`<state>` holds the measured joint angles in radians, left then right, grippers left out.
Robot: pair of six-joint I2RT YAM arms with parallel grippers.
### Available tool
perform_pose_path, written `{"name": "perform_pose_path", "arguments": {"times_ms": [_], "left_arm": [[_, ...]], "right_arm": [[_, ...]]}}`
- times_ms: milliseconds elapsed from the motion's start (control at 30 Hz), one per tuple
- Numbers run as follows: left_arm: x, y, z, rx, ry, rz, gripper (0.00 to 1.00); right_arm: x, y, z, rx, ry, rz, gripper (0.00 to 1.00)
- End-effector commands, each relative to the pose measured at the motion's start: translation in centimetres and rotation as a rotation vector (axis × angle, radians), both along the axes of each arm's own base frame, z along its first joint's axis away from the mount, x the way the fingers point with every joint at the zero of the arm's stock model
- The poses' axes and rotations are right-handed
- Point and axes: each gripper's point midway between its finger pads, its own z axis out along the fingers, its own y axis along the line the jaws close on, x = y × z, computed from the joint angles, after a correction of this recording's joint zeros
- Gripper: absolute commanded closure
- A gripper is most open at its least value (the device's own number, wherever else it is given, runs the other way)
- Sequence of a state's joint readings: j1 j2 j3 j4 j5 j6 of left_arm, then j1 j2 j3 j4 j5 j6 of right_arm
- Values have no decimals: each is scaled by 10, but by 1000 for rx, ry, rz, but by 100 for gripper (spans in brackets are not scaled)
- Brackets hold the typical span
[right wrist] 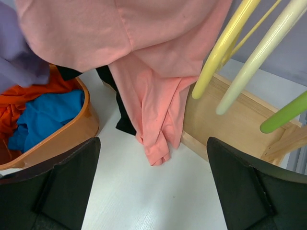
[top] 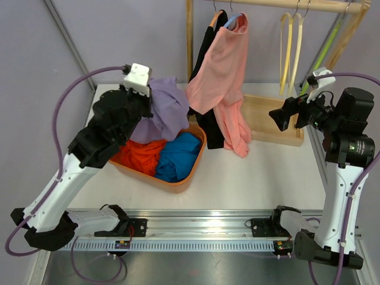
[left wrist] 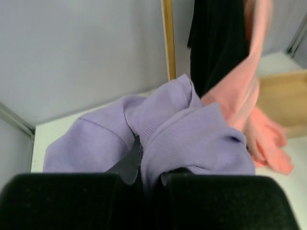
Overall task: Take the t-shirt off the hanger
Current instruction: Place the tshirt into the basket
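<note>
A purple t-shirt [top: 166, 110] hangs bunched from my left gripper [top: 145, 98] over the orange basket [top: 184, 181]. In the left wrist view the jaws [left wrist: 151, 177] are shut on a fold of the purple t-shirt [left wrist: 192, 139]; no hanger shows in it. A pink t-shirt [top: 222, 71] hangs on a blue hanger [top: 233, 19] from the wooden rail [top: 297, 5], its hem touching the table. My right gripper [top: 279, 117] is open and empty, to the right of the pink t-shirt [right wrist: 144, 43].
A black garment [top: 208, 53] hangs behind the pink one. The basket holds orange and blue clothes [top: 178, 155]. A wooden tray [top: 267, 127] sits under the rail. Yellow hangers [top: 292, 47] and a green hanger [top: 323, 53] hang close to the right gripper.
</note>
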<state>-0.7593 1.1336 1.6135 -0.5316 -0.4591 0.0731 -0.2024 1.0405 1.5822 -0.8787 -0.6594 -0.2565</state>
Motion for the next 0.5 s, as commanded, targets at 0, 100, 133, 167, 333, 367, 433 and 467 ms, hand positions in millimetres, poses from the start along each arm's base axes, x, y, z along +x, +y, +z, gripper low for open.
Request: {"name": "perform_pose_path", "arguments": {"times_ms": [0,100,133,167,333,367,433,467], "left_arm": [[10,-15,-71,55,148,-39,100],[14,-13,-107,26,219,-37,100],[17,-6,-135,37,274,-21,100],[17,-12,-148,6,306,-49,100],[17,-17,-240,-17,532,-71,100],[14,-26,-258,-46,597,-100,100],[11,-36,-280,-94,666,-141,100],[4,-46,-298,-139,729,-181,100]], "right_arm": [[-11,11,28,-23,-118,72,1],[-15,12,32,-26,-135,75,1],[-16,13,34,-25,-142,76,1],[-17,14,35,-24,-148,80,1],[-39,27,82,-8,-309,122,1],[-45,32,91,-1,-338,150,1],[-54,38,107,14,-380,174,0],[-57,42,109,24,-380,199,1]]}}
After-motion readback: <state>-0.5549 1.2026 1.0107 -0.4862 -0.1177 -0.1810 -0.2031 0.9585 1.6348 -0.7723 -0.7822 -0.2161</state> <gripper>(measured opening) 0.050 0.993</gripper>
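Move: The left hand holds the purple t-shirt almost over the orange basket, whose middle lies some 39 cm below it, about 4 cm to its left and 2 cm back. Inside, the red t-shirt is roughly 8 cm left and 4 cm back of the hand, the blue one 5 cm right and 4 cm back. The pink t-shirt hangs about 20 cm right and 10 cm ahead, a little lower. From the right hand the basket is some 42 cm left, level fore and aft, 33 cm down. Still pinching the bunched purple t-shirt, the left hand drops nearly straight down into the basket, about 28 cm and fast, slowing somewhat near the end, its fingers tipping down by some 35 degrees and staying shut. The empty, open right hand rises about 6 cm while easing back and left, its fingers tilting up. ##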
